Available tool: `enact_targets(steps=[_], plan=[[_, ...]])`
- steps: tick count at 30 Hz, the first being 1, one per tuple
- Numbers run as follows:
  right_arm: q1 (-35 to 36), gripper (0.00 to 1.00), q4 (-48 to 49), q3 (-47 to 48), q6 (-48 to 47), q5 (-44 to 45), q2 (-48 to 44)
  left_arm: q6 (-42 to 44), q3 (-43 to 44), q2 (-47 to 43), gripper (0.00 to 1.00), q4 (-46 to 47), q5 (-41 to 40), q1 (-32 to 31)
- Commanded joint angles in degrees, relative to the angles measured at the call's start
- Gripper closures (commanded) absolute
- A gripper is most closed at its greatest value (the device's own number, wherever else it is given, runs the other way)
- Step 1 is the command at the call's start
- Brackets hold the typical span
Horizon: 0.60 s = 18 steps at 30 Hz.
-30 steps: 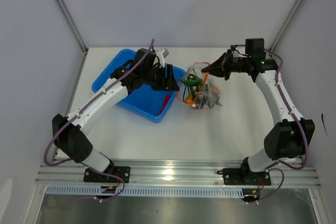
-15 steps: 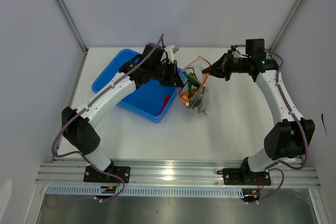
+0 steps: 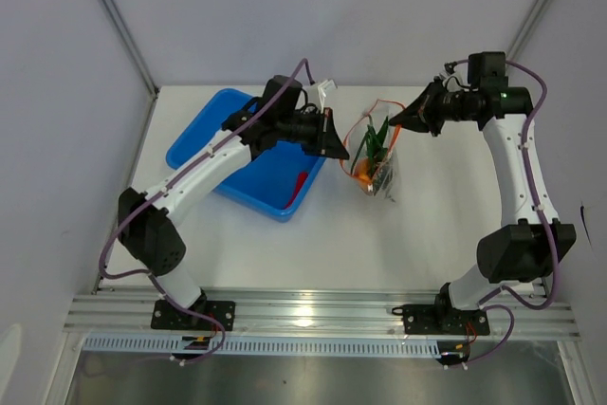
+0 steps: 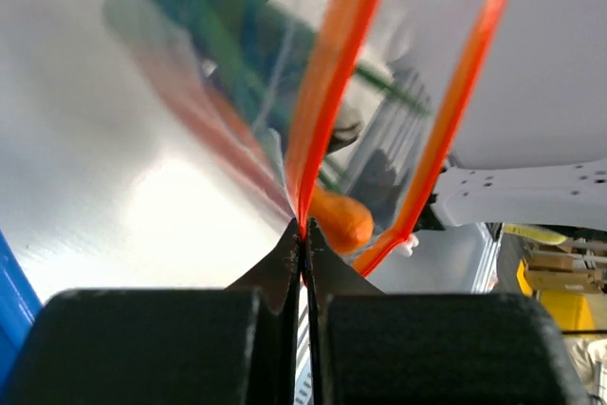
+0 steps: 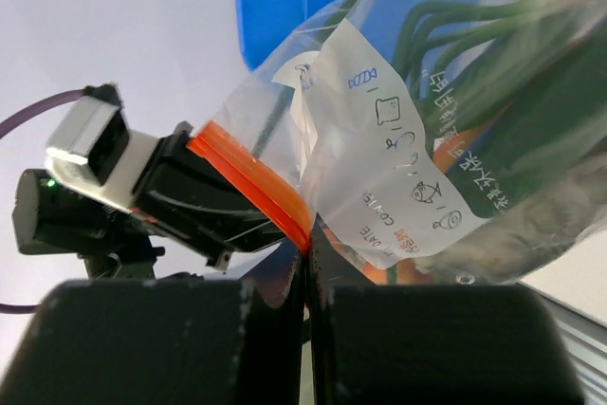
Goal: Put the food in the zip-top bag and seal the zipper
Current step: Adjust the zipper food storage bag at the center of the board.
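Note:
The zip-top bag (image 3: pixel 379 163) hangs off the table between both grippers, its mouth spread apart. My left gripper (image 3: pixel 343 149) is shut on one side of the orange-red zipper (image 4: pixel 332 73), and in its wrist view the strip sits pinched right at the tips (image 4: pixel 303 230). On the opposite side of the zipper (image 5: pixel 251 182), my right gripper (image 3: pixel 395 125) is shut at the rim (image 5: pixel 308 239). Food shows through the plastic: green stems (image 5: pixel 474 54) and an orange piece (image 4: pixel 343 220). A red chili (image 3: pixel 298 183) lies in the blue tray.
The blue tray (image 3: pixel 204 135) sits at the back left under my left arm. White walls and metal frame posts close in the table's back and sides. The bag's white printed label (image 5: pixel 398 139) faces the right wrist camera.
My left gripper swung right from over the tray to the bag's mouth and shut on the zipper strip. Both arms then raised the bag, which shifted right and now hangs.

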Motion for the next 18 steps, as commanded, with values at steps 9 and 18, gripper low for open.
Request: enact_targets(steps=[9,18], plan=[[-2.99,1.00,-5.58,-5.67,-6.43,1.92,-0.37,7.13,-7.38,-7.00,0.43,5.29,-11.06,4.54],[-3.52,1.00,-7.44,-4.79,-7.13,4.29,5.52,12.21,-9.58,-9.02,0.01,-6.83,-31.03,10.63]])
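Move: My left hand grips the zipper bag's near-left rim; the bag's middle is about 7 cm to its right, 1 cm ahead and 6 cm lower. From my right hand, shut on the orange zip at the bag's right side, the bag's middle is 4 cm left, 5 cm back and 11 cm down. From my left hand, the blue tray's centre lies roughly 21 cm left and 10 cm ahead, its red pepper 11 cm left and 4 cm ahead, both some 15 cm lower. I bring both hands down with the bag, then open my left fingers wide and let go of the rim, swinging that hand about 12 cm left and 8 cm forward, out over the blue tray, while it turns some 25 degrees counter-clockwise. My right hand keeps its pinch on the orange zip and goes on down about 7 cm, easing a little to the right and tipping slightly down. ##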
